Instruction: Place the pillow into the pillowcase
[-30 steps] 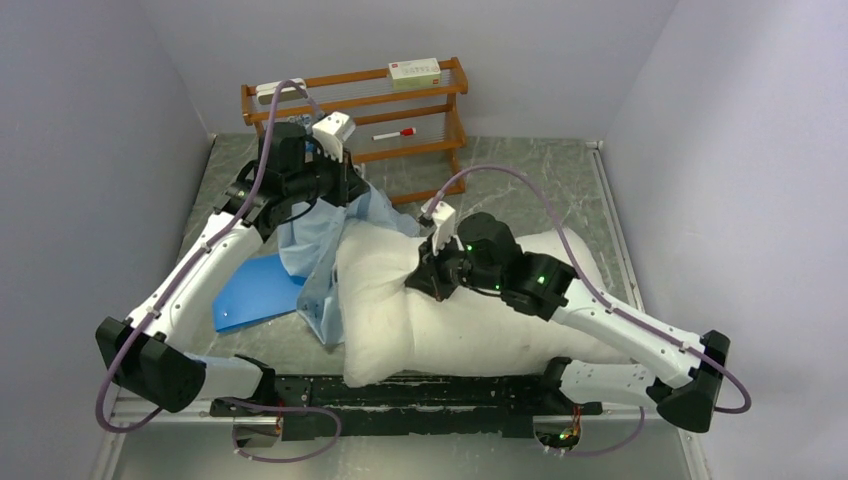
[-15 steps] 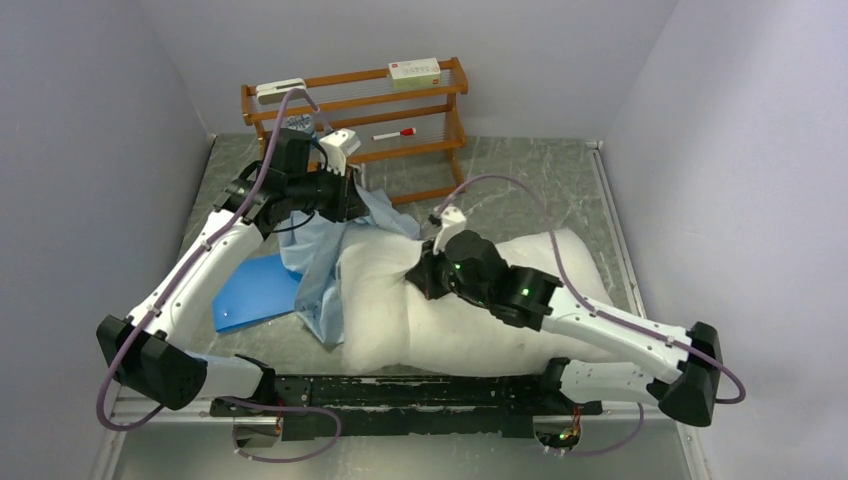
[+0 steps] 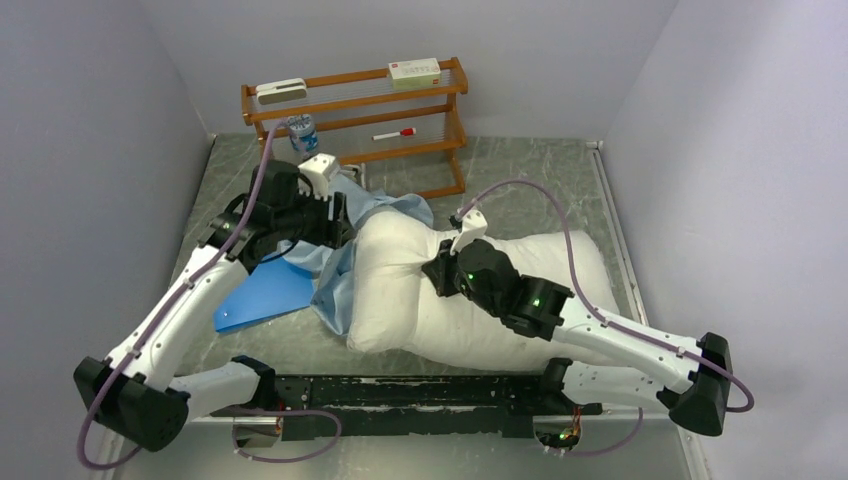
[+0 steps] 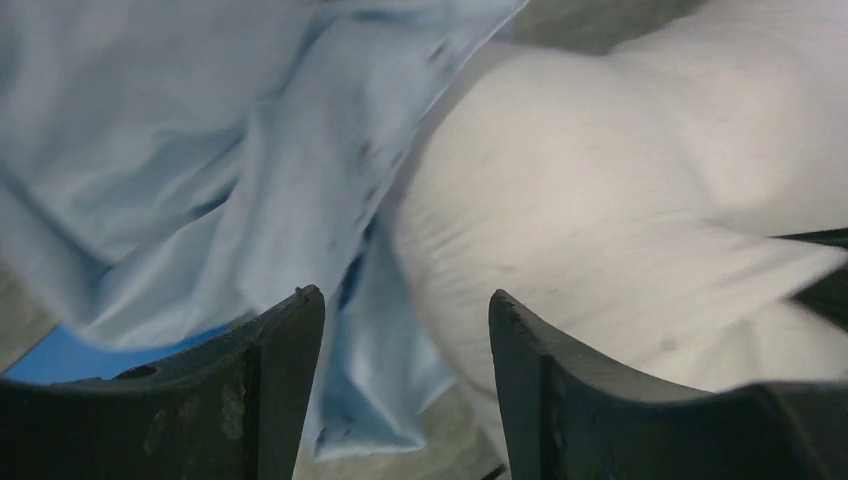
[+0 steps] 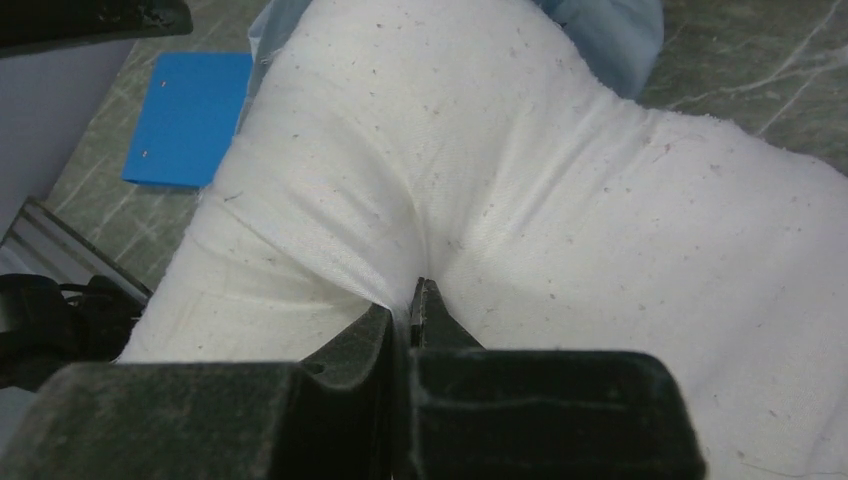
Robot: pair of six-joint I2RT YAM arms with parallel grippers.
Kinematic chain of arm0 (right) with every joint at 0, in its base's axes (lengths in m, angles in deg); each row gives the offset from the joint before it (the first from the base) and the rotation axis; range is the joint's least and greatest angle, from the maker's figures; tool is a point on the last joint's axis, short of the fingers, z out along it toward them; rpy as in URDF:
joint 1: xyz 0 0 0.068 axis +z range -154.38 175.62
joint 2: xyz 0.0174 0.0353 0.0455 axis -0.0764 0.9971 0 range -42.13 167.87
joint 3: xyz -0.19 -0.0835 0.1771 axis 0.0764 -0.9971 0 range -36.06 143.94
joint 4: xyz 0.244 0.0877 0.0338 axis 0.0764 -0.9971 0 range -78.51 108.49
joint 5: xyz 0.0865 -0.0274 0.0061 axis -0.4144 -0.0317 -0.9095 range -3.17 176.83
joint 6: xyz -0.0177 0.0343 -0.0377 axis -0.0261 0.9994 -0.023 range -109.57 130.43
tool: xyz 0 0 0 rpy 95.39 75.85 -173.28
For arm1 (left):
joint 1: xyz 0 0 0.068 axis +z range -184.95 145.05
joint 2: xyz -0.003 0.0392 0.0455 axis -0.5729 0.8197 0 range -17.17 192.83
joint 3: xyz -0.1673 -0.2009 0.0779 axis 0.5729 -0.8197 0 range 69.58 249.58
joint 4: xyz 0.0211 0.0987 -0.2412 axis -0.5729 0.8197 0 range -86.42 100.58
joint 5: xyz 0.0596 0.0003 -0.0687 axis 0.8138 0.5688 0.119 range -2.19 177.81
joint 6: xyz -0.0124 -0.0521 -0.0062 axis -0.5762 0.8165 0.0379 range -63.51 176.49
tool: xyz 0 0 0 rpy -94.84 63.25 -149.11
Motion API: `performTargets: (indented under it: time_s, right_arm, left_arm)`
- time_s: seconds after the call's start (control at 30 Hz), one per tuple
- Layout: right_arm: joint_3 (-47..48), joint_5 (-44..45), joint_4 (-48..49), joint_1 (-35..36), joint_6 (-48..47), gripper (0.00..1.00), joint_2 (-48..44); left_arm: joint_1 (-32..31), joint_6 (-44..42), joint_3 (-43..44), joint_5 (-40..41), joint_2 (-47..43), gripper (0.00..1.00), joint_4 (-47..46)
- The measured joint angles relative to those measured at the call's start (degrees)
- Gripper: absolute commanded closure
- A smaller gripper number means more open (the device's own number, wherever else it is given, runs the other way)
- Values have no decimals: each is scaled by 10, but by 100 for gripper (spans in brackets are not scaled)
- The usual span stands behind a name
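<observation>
The white pillow (image 3: pixel 500 310) lies across the table's middle, its left end bunched up against the light blue pillowcase (image 3: pixel 338 268). My right gripper (image 3: pixel 440 275) is shut on a pinched fold of the pillow (image 5: pixel 560 170), and the cloth puckers at its tips (image 5: pixel 412 300). My left gripper (image 3: pixel 348 225) hovers over the pillowcase's far side. In the left wrist view it (image 4: pixel 405 310) stands open, holding nothing. Crumpled pillowcase (image 4: pixel 200 150) lies below it on the left and the pillow (image 4: pixel 620 180) on the right. The pillowcase covers none of the pillow.
A flat bright-blue rectangle (image 3: pixel 262 295) lies left of the pillowcase. At the back stands a wooden rack (image 3: pixel 455 110) with a box (image 3: pixel 414 71), a marker (image 3: pixel 393 133), a can (image 3: pixel 301 132) and a white item (image 3: pixel 281 89). Walls close in on both sides.
My left gripper has opened and let go of the pillowcase, which dropped flatter; that arm came down and nearer. My right gripper, still pinching, shifted slightly right as the pillow's left end bunched toward the back.
</observation>
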Motion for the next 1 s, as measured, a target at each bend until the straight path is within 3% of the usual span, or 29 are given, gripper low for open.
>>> performTargets:
  time_s: [0.23, 0.5, 0.57, 0.6, 0.63, 0.67, 0.7, 1.0]
  right_arm:
    - [-17, -3, 29, 0, 7, 100, 0]
    - [-21, -11, 30, 0, 5, 100, -10]
    - [-26, -16, 34, 0, 2, 100, -17]
    - [-31, -22, 39, 0, 0, 100, -22]
    - [-37, -27, 46, 0, -3, 100, -25]
    - [-44, -35, 55, 0, -8, 100, -27]
    - [-50, -43, 63, 0, -14, 100, -27]
    - [-31, -92, 88, -5, -74, 100, 49]
  left_arm:
    - [0, -1, -92, 153, -33, 32, -7]
    - [0, -15, -120, 214, 62, 31, -51]
    - [0, -19, -122, 230, 81, 38, -75]
    - [0, -22, -125, 232, 87, 51, -87]
    - [0, -26, -126, 232, 91, 72, -96]
    - [0, -30, -126, 228, 96, 87, -104]
    - [0, -32, -126, 223, 98, 94, -111]
    - [0, -43, -126, 206, 28, 95, -102]
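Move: The pillowcase's raised edge lies about 4 cm ahead of the open left hand, 6 cm to its left and 13 cm below. From that hand, the pillow's bunched end is some 9 cm right, 5 cm back and 14 cm lower; the blue folder is roughly 19 cm left, 6 cm back and 24 cm down. The same edge sits about 25 cm left of the right hand, which holds the pillow, 11 cm farther out and 9 cm lower. The left fingers close on the pillowcase's edge beside the pillow's end, after the open hand goes left, then down about 12 cm and slightly forward, rolling left side up and turning counter-clockwise; it then draws the pinched cloth up some 4 cm. The right hand keeps its pinch on the pillow, nearly still until late, then pushes about 3 cm left and slightly down towards the case. ##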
